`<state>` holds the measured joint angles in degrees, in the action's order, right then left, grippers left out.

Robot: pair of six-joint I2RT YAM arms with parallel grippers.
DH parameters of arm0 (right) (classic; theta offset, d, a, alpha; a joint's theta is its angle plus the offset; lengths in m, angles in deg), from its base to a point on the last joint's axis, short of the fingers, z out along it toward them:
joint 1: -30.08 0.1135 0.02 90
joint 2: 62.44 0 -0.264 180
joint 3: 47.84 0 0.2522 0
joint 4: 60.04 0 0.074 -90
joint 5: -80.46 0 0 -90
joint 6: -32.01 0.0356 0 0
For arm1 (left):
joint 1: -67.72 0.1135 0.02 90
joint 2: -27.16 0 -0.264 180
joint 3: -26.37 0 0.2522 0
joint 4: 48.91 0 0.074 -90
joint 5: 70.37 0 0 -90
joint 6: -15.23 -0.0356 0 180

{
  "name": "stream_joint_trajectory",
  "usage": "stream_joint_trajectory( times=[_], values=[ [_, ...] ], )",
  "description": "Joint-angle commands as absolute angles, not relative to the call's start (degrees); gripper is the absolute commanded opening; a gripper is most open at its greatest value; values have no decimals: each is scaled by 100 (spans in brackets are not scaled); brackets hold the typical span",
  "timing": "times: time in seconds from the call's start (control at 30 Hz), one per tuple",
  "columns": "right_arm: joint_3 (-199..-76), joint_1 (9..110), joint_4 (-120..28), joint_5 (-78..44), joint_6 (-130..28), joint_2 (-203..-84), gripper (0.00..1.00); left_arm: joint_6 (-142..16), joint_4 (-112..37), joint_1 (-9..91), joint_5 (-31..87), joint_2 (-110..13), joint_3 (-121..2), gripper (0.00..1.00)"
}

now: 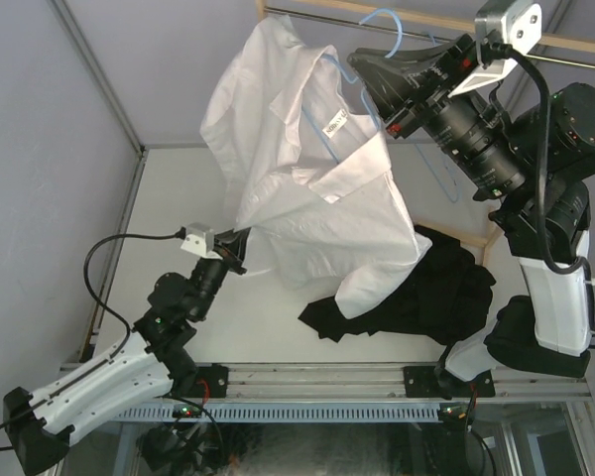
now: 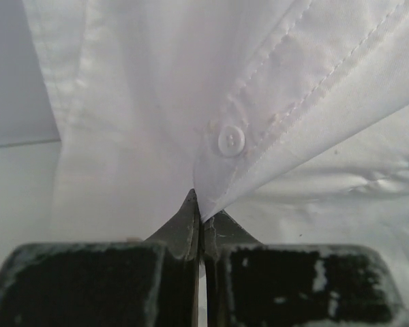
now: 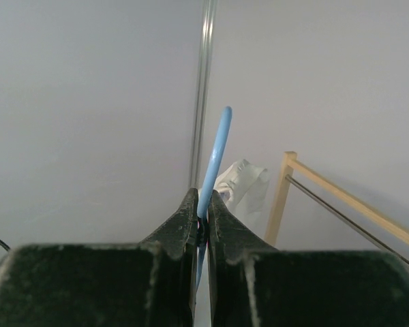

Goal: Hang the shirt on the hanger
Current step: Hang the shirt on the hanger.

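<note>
The white shirt (image 1: 307, 169) hangs draped over a light blue hanger (image 1: 345, 71), its collar up and its hem falling to the table. My right gripper (image 1: 369, 94) is raised at the top of the overhead view and shut on the hanger's wire (image 3: 215, 153); a bit of shirt (image 3: 242, 180) shows behind it. My left gripper (image 1: 240, 238) reaches up from the lower left and is shut on the shirt's edge (image 2: 259, 102), just below a white button (image 2: 230, 141). The fabric is pinched between its fingertips (image 2: 188, 218).
A black garment (image 1: 431, 288) lies crumpled on the white table (image 1: 178, 198) under and to the right of the shirt. A wooden rack with a metal rail (image 1: 575, 42) runs along the back right, also seen as a wooden rack (image 3: 283, 197). Grey walls close in the left side.
</note>
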<state>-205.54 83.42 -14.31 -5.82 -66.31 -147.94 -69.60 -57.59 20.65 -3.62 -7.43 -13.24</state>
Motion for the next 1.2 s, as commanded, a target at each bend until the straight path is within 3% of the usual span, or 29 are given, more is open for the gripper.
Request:
stream_joint_trajectory(
  times=[0.0, 0.1, 0.2, 0.3, 0.33, 0.7, 0.93, 1.17],
  values=[
    [-20521, 8306, -2188, -773, -6648, -14591, 0, -6389, -5337, 2136, -171, -1058, -753, 0],
    [-20301, 8307, -2081, -1024, -6512, -14569, 0, -6186, -5549, 2140, 472, -1396, -645, 5],
    [-20034, 8302, -1912, -1467, -6442, -14493, 0, -6035, -5544, 2140, 932, -1595, -786, 41],
    [-19483, 8306, -1861, -1595, -6415, -14273, 0, -5910, -5470, 2140, 1160, -1319, -793, 88],
    [-19269, 8306, -1875, -1585, -6429, -14165, 0, -5898, -5382, 2140, 1200, -1145, -796, 92],
    [-17102, 8189, -1999, -1629, -6458, -13016, 0, -6890, -3014, 2136, 1562, 1402, -1656, 93],
    [-16130, 8190, -1823, -2958, -6476, -12488, 0, -8302, -1866, 2138, 2356, 1463, -2893, 93],
    [-15130, 8368, -1653, -3523, -6555, -12134, 0, -9385, -1154, 2140, 3291, 849, -4181, 92]
  ],
)
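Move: The left fingers pinch the button edge of the white shirt's front; its body hangs some 12 cm to their right, about level fore and aft, its middle perhaps 10 cm higher. The right fingers hold the hanger's neck high up, the shirt's middle roughly 7 cm left and 25 cm below. From the right hand the rail crosses about 24 cm ahead near its height, and the black clothes lie 15 cm right, 67 cm down. The left hand draws the pinched shirt front down about 10 cm and a little right, opens wide to let it go, then backs off towards its base while rising and swinging left, turning clockwise. Meanwhile the right hand keeps its grip on the hanger and lowers hanger and shirt about 20 cm towards the table, easing back, its left side dipping as it turns some 20 degrees counter-clockwise. ##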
